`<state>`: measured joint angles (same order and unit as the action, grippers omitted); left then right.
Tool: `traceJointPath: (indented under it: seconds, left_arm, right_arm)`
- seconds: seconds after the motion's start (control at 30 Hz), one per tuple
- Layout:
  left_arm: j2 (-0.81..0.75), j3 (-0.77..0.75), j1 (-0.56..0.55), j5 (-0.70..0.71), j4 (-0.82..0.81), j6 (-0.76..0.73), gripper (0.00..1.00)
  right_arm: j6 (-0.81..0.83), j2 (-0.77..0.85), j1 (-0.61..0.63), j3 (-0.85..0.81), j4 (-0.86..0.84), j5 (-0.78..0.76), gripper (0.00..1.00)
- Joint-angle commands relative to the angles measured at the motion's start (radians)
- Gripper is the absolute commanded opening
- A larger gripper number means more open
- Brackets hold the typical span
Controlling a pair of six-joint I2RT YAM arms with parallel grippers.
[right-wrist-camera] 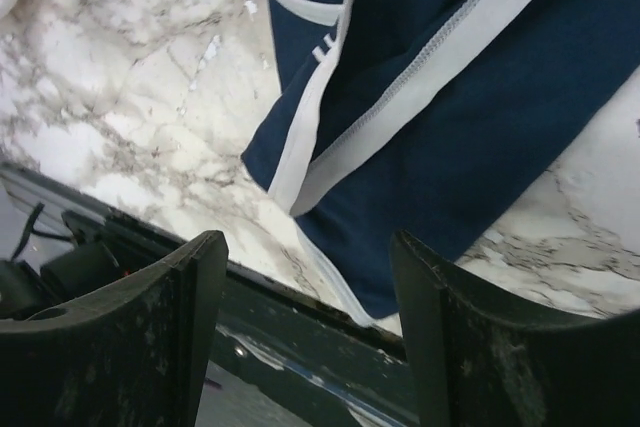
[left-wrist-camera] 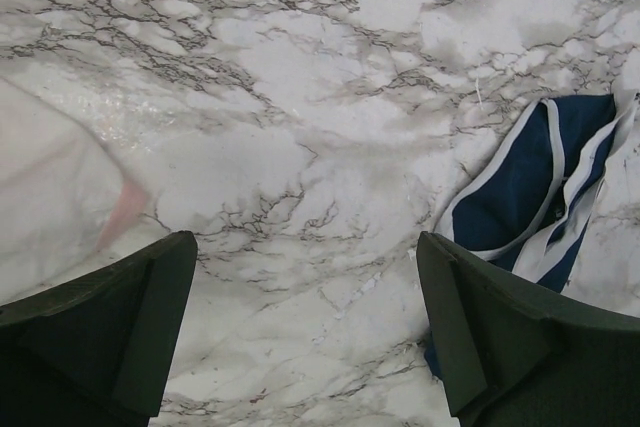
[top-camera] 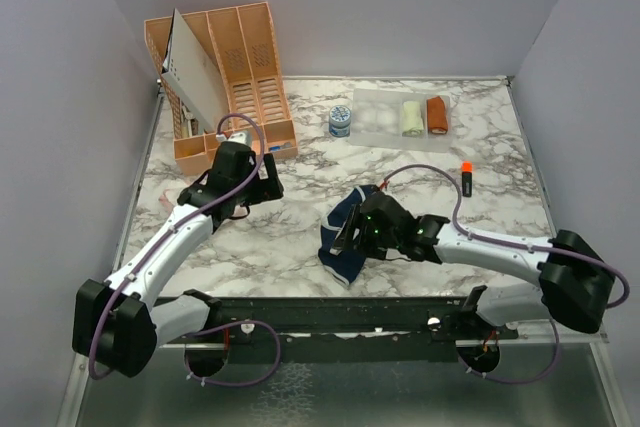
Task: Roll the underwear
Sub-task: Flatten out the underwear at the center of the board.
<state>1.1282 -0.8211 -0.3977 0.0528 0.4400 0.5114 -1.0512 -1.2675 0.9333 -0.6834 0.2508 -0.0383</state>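
The navy blue underwear (top-camera: 343, 264) with white edging lies loosely spread on the marble table, near its front edge. My right gripper (top-camera: 348, 237) hovers just above it, open with nothing between its fingers. In the right wrist view the navy cloth (right-wrist-camera: 470, 107) fills the upper right, beyond the open gripper (right-wrist-camera: 310, 327). My left gripper (top-camera: 262, 182) stands open over bare marble to the left of the underwear. In the left wrist view the navy cloth (left-wrist-camera: 520, 187) shows beside the right finger (left-wrist-camera: 470, 337). A pale blurred shape with a pink patch (left-wrist-camera: 70, 197) lies at that view's left; I cannot tell what it is.
An orange slotted organizer (top-camera: 245, 57) with a white sheet (top-camera: 195, 72) leaning in it stands at the back left. Behind are a small blue patterned tin (top-camera: 340, 122), a clear tray with a cream roll (top-camera: 412, 117) and a rust-orange roll (top-camera: 437, 114). An orange-capped marker (top-camera: 466, 177) lies right.
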Motion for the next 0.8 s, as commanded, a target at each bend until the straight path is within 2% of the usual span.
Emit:
traceJointPath:
  seconds: [0.0,0.1,0.2,0.53,0.77]
  left_arm:
    - [-0.013,0.017,0.034,-0.017,-0.003,-0.007,0.99]
    - [-0.024,0.03,0.043,-0.031,-0.006,-0.008,0.99]
    - [-0.034,0.042,0.048,-0.047,-0.011,-0.008,0.99]
    - [-0.021,0.05,0.057,-0.079,-0.021,-0.016,0.99]
    - [-0.019,0.053,0.06,-0.086,-0.024,-0.016,0.99]
  right_arm:
    - [-0.215,-0.106,0.027,0.003,-0.129,-0.04,0.68]
    - [-0.26,-0.139,0.035,0.003,-0.156,-0.047,0.65]
    - [-0.295,-0.144,0.034,0.007,-0.163,-0.085,0.57]
    - [-0.309,-0.193,0.034,-0.02,-0.121,-0.062,0.54]
    - [-0.305,-0.218,0.034,-0.008,-0.175,-0.042,0.39]
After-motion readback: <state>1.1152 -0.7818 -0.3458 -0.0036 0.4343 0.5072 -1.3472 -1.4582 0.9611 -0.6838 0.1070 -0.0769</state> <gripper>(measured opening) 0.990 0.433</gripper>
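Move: The white-edged left corner of the underwear's folded band lies about 3 cm left, 1 cm ahead and 6 cm below the right hand. The jar stands some 25 cm ahead and 2 cm left of that hand, the orange-capped marker about 14 cm ahead and 26 cm right. From the left hand the same band corner is roughly 14 cm back, 14 cm right and 12 cm lower. The right hand sinks about 3.5 cm and shifts left towards the underwear's band corner, its fingers narrowing but open. ##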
